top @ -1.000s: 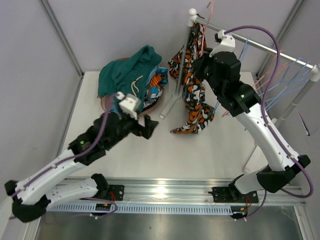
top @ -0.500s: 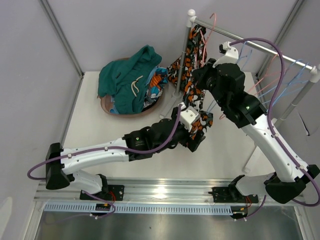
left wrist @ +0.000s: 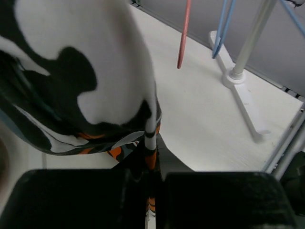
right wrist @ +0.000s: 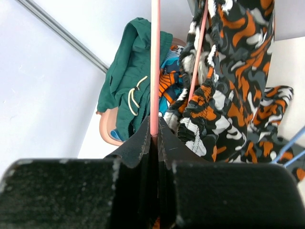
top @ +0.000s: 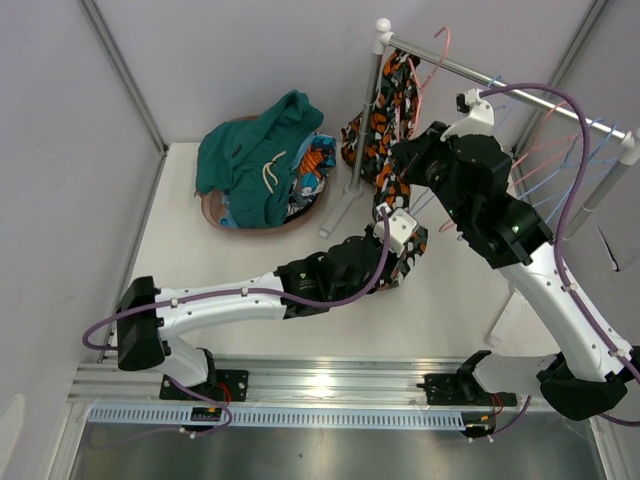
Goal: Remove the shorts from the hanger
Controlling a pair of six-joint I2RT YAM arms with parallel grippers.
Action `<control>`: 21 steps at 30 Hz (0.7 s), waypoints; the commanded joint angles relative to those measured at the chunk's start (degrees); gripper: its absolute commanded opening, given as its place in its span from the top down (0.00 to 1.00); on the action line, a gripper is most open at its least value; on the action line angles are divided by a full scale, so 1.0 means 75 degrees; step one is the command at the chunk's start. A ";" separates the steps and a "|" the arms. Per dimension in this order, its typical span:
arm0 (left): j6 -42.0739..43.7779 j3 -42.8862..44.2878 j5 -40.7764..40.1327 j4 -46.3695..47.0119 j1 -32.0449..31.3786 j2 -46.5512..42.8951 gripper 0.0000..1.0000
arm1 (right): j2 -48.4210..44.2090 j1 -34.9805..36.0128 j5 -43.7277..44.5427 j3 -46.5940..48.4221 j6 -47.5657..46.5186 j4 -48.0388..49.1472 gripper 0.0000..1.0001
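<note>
Orange, black and white camouflage shorts [top: 392, 100] hang from a pink hanger [top: 441, 52] on the rail, their lower end held above the table. My left gripper [top: 404, 248] is shut on the lower hem of these shorts [left wrist: 151, 143]; the cloth [left wrist: 71, 76] fills the upper left of the left wrist view. My right gripper [top: 412, 152] is shut on the pink hanger [right wrist: 154, 67], its thin bar pinched between the fingertips, with the camouflage shorts [right wrist: 228, 81] draped just to the right of it.
A pink basket [top: 215, 213] at the back left holds teal green shorts [top: 250, 155] and patterned ones [top: 318, 165]. The rack's white post [top: 370, 110] and foot [top: 336, 215] stand behind my left gripper. Blue and pink hangers [top: 560, 160] hang on the rail at the right.
My left arm swung from the basket across to the hanging shorts and shut on their lower hem. My right arm moved the hanger a little.
</note>
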 commanded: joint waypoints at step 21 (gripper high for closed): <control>-0.2131 -0.2709 -0.3032 -0.1039 -0.4087 -0.2185 1.00 | -0.0429 0.0046 0.0364 0.0088 -0.0204 0.0506 1.00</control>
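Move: The left gripper already pinches the patterned shorts; the front edge of the table, where they are to be drawn, lies about 15 cm straight back and 28 cm below. The held pink hanger is some 13 cm ahead, 1 cm to the right and 18 cm up; the rack's left post is about 20 cm ahead and 6 cm left. From the right gripper, the shorts' middle lies roughly 7 cm ahead, straight on, and 12 cm lower. Keep the right gripper shut on the pink hanger, letting it give only a centimetre or two back and down. Pull the left gripper, still pinching the shorts, back about 15 cm and some 5 cm left, away from the hanger and towards the table's front edge; keep the wrist nearly as it is. ##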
